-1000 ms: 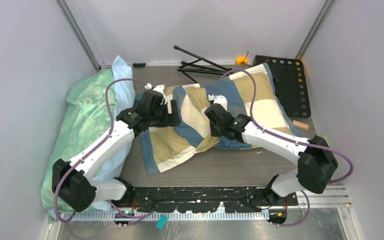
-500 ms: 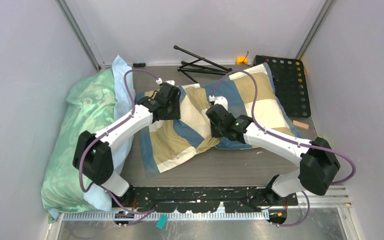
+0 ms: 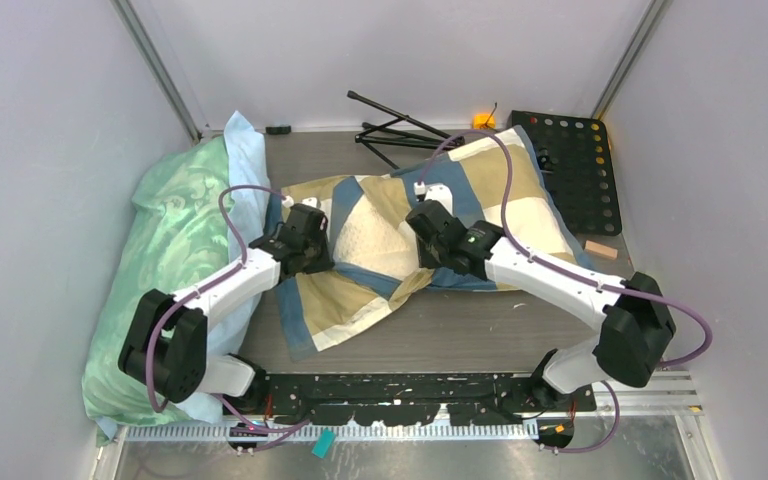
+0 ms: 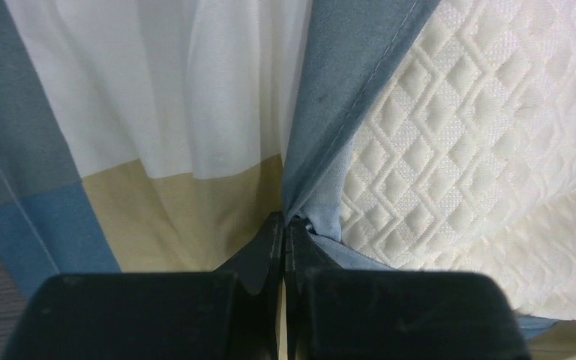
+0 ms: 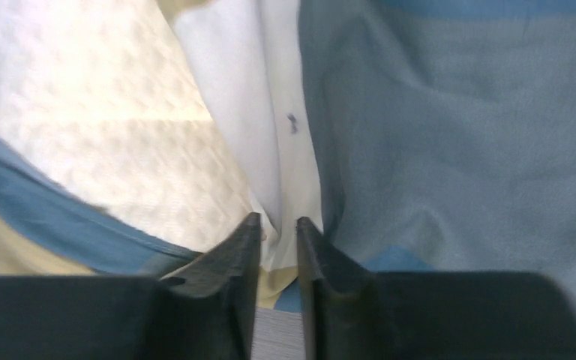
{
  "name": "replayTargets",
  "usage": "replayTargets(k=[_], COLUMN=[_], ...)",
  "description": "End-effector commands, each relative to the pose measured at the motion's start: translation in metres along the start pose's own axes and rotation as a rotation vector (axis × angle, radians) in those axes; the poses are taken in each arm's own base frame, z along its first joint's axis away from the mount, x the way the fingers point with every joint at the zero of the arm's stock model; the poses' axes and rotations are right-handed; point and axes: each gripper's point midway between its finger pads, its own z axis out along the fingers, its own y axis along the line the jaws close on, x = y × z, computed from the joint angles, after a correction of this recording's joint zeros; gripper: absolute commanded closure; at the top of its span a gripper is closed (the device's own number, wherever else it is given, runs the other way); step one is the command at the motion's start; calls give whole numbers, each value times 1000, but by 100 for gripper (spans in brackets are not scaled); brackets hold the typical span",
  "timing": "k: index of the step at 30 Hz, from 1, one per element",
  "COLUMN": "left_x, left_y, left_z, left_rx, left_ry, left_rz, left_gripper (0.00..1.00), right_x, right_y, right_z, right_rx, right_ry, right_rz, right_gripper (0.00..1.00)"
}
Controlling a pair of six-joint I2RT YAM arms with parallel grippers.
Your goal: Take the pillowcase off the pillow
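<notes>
The blue, tan and cream pillowcase [image 3: 345,295] lies crumpled across the middle of the table. Its opening is drawn back, baring the cream quilted pillow [image 3: 375,235]. My left gripper [image 3: 325,248] is shut on the blue hem of the pillowcase [image 4: 322,120] at the pillow's left side; the pillow [image 4: 465,142] shows just to the right of its fingers. My right gripper [image 3: 425,250] sits on the right half of the bundle. Its jaws stand a narrow gap apart, pinching a white fold of the pillowcase [image 5: 285,150], with the pillow [image 5: 120,135] to their left.
A mint-green patterned pillow [image 3: 175,260] with light blue cloth fills the left side. A black folded tripod [image 3: 400,130] and an orange object [image 3: 483,120] lie at the back. A black perforated panel [image 3: 580,170] and a small wooden block [image 3: 602,250] are at the right.
My left gripper has swung out over the pillowcase and come back toward the near left with the hem, baring more of the cream pillow. My right gripper has barely moved.
</notes>
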Motion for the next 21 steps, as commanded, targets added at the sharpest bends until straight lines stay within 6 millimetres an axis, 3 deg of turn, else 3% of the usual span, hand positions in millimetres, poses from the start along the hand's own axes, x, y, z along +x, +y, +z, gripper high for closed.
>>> replayTargets(k=[1,6,9,10,12,15,19,20,21], left_x=[16,34,41,41,42,43,49,50,51], left_y=[-5,-15,-15,-15,-14,-14,-12,-11,-9], left_z=[3,6,5,4,1,-4,-5,-5,-4], left_rx=[75,170,191,194,204,229,248,253,252], left_ry=[40,92,107,106,94,67,49,44,39], left_rz=[7,30,39,44,55,67,77,84,87], left_gripper=[100,100,100,100,100,100,100,100,100], right_x=[-43,-57,-56,-54,-48,-35,-20,-15,-12], right_y=[36,83,119,129,151,156,142,136,130], right_z=[-27,-31,-24,-20,-10,17,54,62,67], right_rx=[-132,-253,-335,-352,-366,-246,-79,-45,-11], right_ry=[-88,-99,-55,-36,-11,29,42,41,34], right_rz=[7,11,16,14,-13,-67,-78,-79,-81], right_gripper=[60,33,25,15,12,10,9,11,18])
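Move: The bare pillow's left end, the right hand's goal, lies about 15 cm to its left, 2 cm ahead and some 5 cm lower. Beyond it, roughly 19 cm left of the right hand, level fore and aft and 5 cm down, is the pillowcase hem, pinched in the left fingers; a pillowcase fold sits some 3 cm straight under the right fingertips. From the left hand, the bare end is about 4 cm right and 2 cm ahead, a little lower. Right hand opens wide, arcing some 16 cm left, then down to bare pillow; left draws the hem back. ##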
